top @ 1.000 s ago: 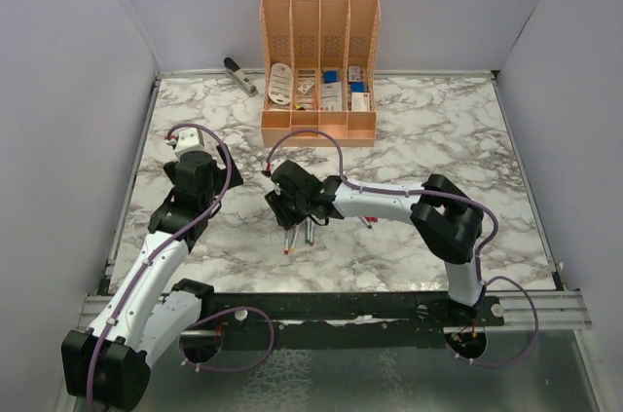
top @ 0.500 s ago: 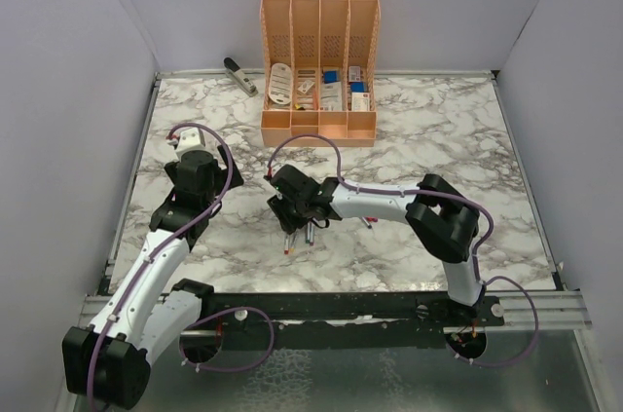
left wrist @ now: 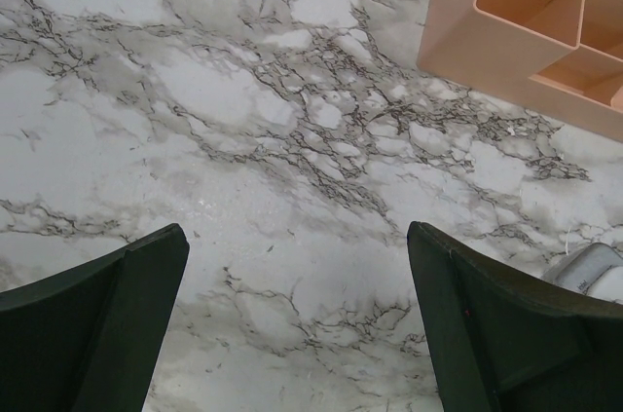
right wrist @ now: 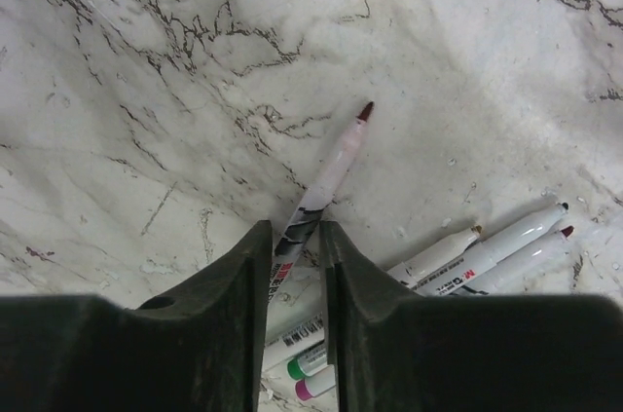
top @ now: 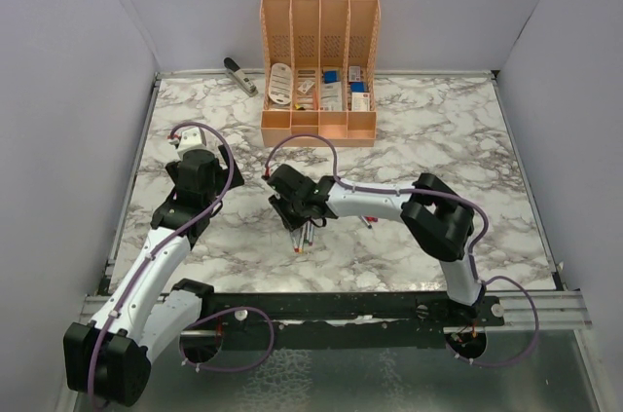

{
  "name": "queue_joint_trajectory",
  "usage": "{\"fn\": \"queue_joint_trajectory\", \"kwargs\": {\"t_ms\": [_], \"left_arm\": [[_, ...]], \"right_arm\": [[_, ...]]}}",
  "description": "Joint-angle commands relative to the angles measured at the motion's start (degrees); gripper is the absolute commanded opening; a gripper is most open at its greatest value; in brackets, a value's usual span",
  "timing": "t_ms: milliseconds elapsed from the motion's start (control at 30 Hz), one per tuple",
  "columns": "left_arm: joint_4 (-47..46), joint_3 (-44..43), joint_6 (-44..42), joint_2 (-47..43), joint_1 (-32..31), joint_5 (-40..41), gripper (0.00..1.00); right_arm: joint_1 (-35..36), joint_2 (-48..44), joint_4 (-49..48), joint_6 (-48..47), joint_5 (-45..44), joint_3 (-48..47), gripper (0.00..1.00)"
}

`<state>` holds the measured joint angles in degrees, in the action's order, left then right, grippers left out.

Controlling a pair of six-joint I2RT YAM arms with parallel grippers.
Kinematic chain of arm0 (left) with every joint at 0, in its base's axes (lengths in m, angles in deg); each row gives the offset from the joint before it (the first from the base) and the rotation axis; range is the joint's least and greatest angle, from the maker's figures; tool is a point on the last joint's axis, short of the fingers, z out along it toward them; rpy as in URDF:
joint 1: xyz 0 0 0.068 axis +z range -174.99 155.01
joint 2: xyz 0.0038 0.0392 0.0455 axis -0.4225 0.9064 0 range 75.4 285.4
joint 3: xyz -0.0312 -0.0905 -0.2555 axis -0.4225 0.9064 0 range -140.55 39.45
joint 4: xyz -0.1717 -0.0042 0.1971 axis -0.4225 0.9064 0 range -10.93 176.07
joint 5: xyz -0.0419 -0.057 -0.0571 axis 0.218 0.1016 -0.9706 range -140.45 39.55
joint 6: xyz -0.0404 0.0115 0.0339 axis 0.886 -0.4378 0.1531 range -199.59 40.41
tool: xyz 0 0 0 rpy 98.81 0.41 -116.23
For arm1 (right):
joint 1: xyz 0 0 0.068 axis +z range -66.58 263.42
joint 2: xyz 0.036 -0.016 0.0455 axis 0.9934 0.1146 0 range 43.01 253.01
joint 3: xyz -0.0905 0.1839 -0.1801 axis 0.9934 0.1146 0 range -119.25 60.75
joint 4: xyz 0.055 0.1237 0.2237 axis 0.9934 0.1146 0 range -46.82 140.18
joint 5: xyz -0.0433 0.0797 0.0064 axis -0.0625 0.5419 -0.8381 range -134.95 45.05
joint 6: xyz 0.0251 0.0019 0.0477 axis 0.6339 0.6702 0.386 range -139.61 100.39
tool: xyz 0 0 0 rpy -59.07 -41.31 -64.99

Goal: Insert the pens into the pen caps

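My right gripper [right wrist: 295,237] is shut on a white pen [right wrist: 331,170] with a dark red tip. The pen points forward and down, its tip close to the marble. In the top view this gripper [top: 300,222] is at the table's middle with the pen [top: 298,244] sticking out toward the near edge. Several other pens [right wrist: 501,244] lie on the marble beside and under the fingers; two show green and magenta ends [right wrist: 311,365]. My left gripper [left wrist: 297,266] is open and empty above bare marble, to the left [top: 200,176]. Red pen caps show beside my right forearm.
A peach desk organiser [top: 319,71] with small items stands at the back centre; its corner shows in the left wrist view [left wrist: 526,13]. A black-and-silver stapler [top: 238,74] lies at the back left. Grey walls close in both sides.
My right gripper has shifted slightly, and the red-tipped pen held in it now points more toward the near edge. The right elbow moved a little left. The left arm has barely moved.
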<state>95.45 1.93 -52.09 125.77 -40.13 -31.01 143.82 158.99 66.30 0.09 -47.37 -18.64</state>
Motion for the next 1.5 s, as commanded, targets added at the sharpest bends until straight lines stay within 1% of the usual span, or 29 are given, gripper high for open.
{"fn": "queue_joint_trajectory", "kwargs": {"t_ms": [0,33,100,133,300,433,633,767,833,933,1067,1200,1300,1400,1467], "left_arm": [[-1.3,0.5,0.1,-0.7,-0.1,1.6,0.99],[-1.3,0.7,0.2,-0.9,-0.1,1.7,0.99],[-1.6,1.3,0.2,-1.0,-0.1,2.0,0.99],[-1.8,1.4,0.2,-0.9,-0.2,2.0,0.99],[-2.5,0.9,-0.6,0.8,-0.1,1.7,0.99],[-3.2,0.1,-0.6,2.0,-0.1,1.4,0.99],[-4.2,-0.3,-0.8,2.0,-0.2,0.6,0.99],[-5.7,0.3,-2.0,0.5,-0.1,-1.1,0.99],[-6.8,0.7,-2.7,-0.5,-0.1,-2.1,0.99],[-9.3,1.4,-3.9,-1.7,-0.1,-5.0,0.99],[-13.1,1.8,-4.9,-0.4,-0.2,-12.4,0.98],[-17.4,2.3,-4.9,2.7,-0.3,-21.4,0.98],[-22.5,3.4,-4.1,5.0,-0.4,-28.6,0.98],[-27.6,3.9,-3.2,7.5,-0.6,-36.1,0.98],[-31.5,3.7,-3.4,9.3,-1.2,-42.1,0.97]], "right_arm": [[0.8,4.3,5.2,0.2,1.4,-1.4,0.22],[0.8,4.6,5.6,0.2,1.4,-1.7,0.18],[0.8,5.5,6.5,0.4,1.5,-2.1,0.05],[0.7,5.8,6.7,0.7,1.6,-2.3,0.01],[0.7,6.9,5.6,0.7,4.1,-4.5,0.01],[0.8,7.6,5.5,-0.4,5.1,-9.6,0.01],[0.0,5.7,5.1,-2.7,2.2,-16.3,0.01],[-2.9,2.5,3.5,-1.3,1.4,-16.3,0.01],[-5.4,-0.1,2.0,0.5,1.9,-14.3,0.01],[-10.7,-4.9,-1.8,3.8,3.3,-8.1,0.01],[-15.1,-14.1,-9.5,5.9,2.9,1.8,0.01],[-16.4,-21.4,-17.4,6.1,1.3,9.6,0.01],[-16.4,-26.3,-23.2,7.0,1.1,14.9,0.01],[-16.5,-31.8,-31.8,8.4,2.3,21.7,0.01],[-16.5,-35.7,-39.4,9.6,3.8,27.6,0.01]]}}
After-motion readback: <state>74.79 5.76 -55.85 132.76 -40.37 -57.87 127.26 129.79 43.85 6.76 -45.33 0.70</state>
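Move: The leftmost pen, red-ended, already lies between the right hand's part-open fingers, its middle straight below by about 1 cm. An orange-ended pen lies some 3 cm to its right at the same reach, two more pens about 5 cm right and 1 cm farther out, all at that height. From the left hand, the leftmost pen is roughly 9 cm back, 14 cm right and 16 cm down. Right fingers close on the pen, raising it some 15 cm, forward and right; open left hand swings right 9 cm. ##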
